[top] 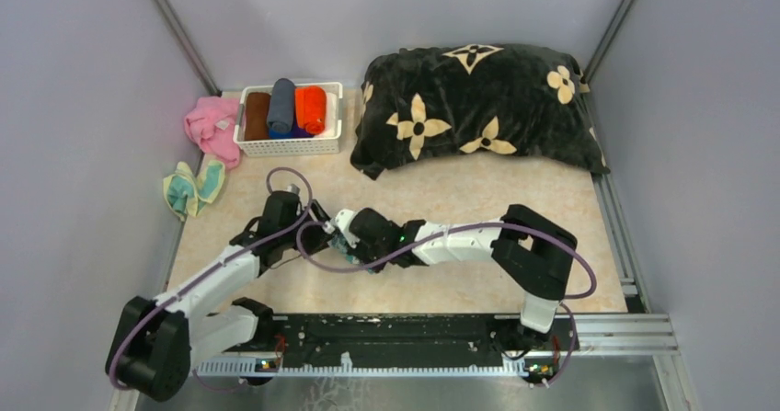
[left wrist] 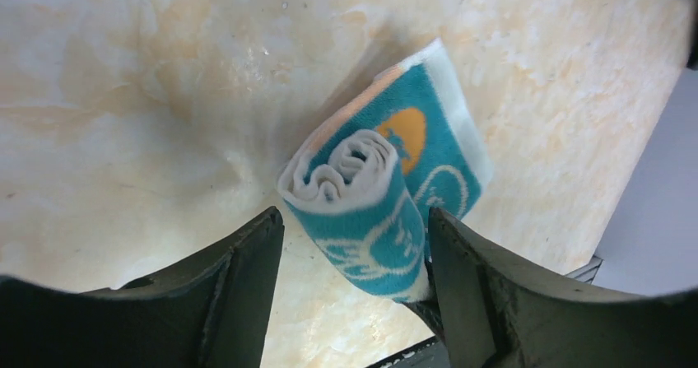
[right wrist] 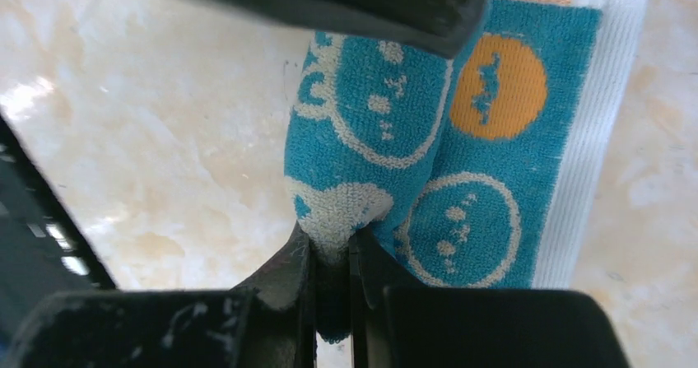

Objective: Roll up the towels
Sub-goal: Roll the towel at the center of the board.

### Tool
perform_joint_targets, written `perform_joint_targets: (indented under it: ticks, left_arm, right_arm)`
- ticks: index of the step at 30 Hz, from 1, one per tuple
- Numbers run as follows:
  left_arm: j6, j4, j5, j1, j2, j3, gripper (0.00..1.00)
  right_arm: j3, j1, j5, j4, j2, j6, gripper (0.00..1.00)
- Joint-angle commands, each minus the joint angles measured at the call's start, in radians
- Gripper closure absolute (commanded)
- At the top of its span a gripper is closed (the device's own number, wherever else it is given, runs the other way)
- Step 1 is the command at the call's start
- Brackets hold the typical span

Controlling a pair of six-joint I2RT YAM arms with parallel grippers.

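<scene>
The teal towel with pale circle print [left wrist: 366,220] lies on the marbled tabletop, rolled into a tight tube for most of its length, with a flat tail [right wrist: 502,162] still spread out. My right gripper [right wrist: 332,249] is shut on the near end of the roll. My left gripper [left wrist: 354,224] stands open astride the other end, its right finger close against the roll and a gap on the left. Both grippers meet in the middle of the table [top: 333,236]. A pale yellow towel with teal patches [top: 193,187] lies crumpled at the left edge. An orange-red towel [top: 311,108] sits rolled in the basket.
A white basket [top: 290,145] at the back holds brown, blue-grey and orange-red rolls. A pink cloth [top: 213,126] lies to its left. The big black cushion with cream flowers [top: 474,108] fills the back right. Grey walls close in on both sides.
</scene>
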Motion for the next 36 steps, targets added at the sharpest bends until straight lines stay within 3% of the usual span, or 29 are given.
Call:
perform_joint_targets:
  ticks: [1, 6, 10, 19, 22, 25, 28, 36]
  left_arm:
    - [0.018, -0.097, -0.105, 0.005, -0.127, 0.012, 0.28]
    - [-0.018, -0.09, -0.052, 0.005, -0.205, -0.052, 0.27]
    - [-0.056, -0.016, 0.025, 0.003, -0.193, -0.105, 0.29]
    - [-0.057, 0.084, 0.051, 0.004, -0.017, -0.105, 0.37]
    - [-0.041, 0.085, 0.033, 0.003, 0.034, -0.091, 0.44]
    - [-0.02, 0.07, 0.02, 0.004, 0.072, -0.078, 0.47]
    - [0.0, 0.061, 0.007, 0.003, 0.092, -0.075, 0.5]
    - [0.017, 0.05, -0.011, 0.003, 0.126, -0.071, 0.53]
  right_arm:
    - [-0.008, -0.1, -0.481, 0.011, 0.05, 0.179, 1.0]
    - [-0.042, -0.211, -0.774, 0.16, 0.115, 0.343, 1.0]
    - [-0.117, -0.278, -0.957, 0.406, 0.166, 0.504, 1.0]
    - [-0.181, -0.37, -1.017, 0.593, 0.278, 0.7, 1.0]
    - [-0.177, -0.371, -0.969, 0.524, 0.245, 0.641, 0.99]
    - [-0.167, -0.361, -0.874, 0.377, 0.151, 0.512, 0.9]
    - [-0.155, -0.332, -0.718, 0.221, 0.02, 0.388, 0.73]
    - [-0.073, -0.184, -0.226, -0.043, -0.221, 0.188, 0.52]
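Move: My left hand hovers open over the towel's rolled part, whose middle is about 2 cm back, 4 cm to the right and 3 cm below. My right hand has the roll's near end pinched; the roll's middle lies some 3 cm ahead and 3 cm to its left, about level. The flat tail still to be rolled in is about 4 cm straight ahead of my right hand and 2 cm below; from my left, about 1 cm back, 7 cm right, 5 cm down. Keeping the near end pinched, I twist my right wrist some 60 degrees, fingertips swinging back and left so the roll's top turns towards the tail, then open, let go and lift about 2.5 cm while drawing right and untwisting partway. My left hand rises nearly 3 cm, draws back, then sinks 5 cm with a slight forward and rightward drift and closes around the roll's far end. ##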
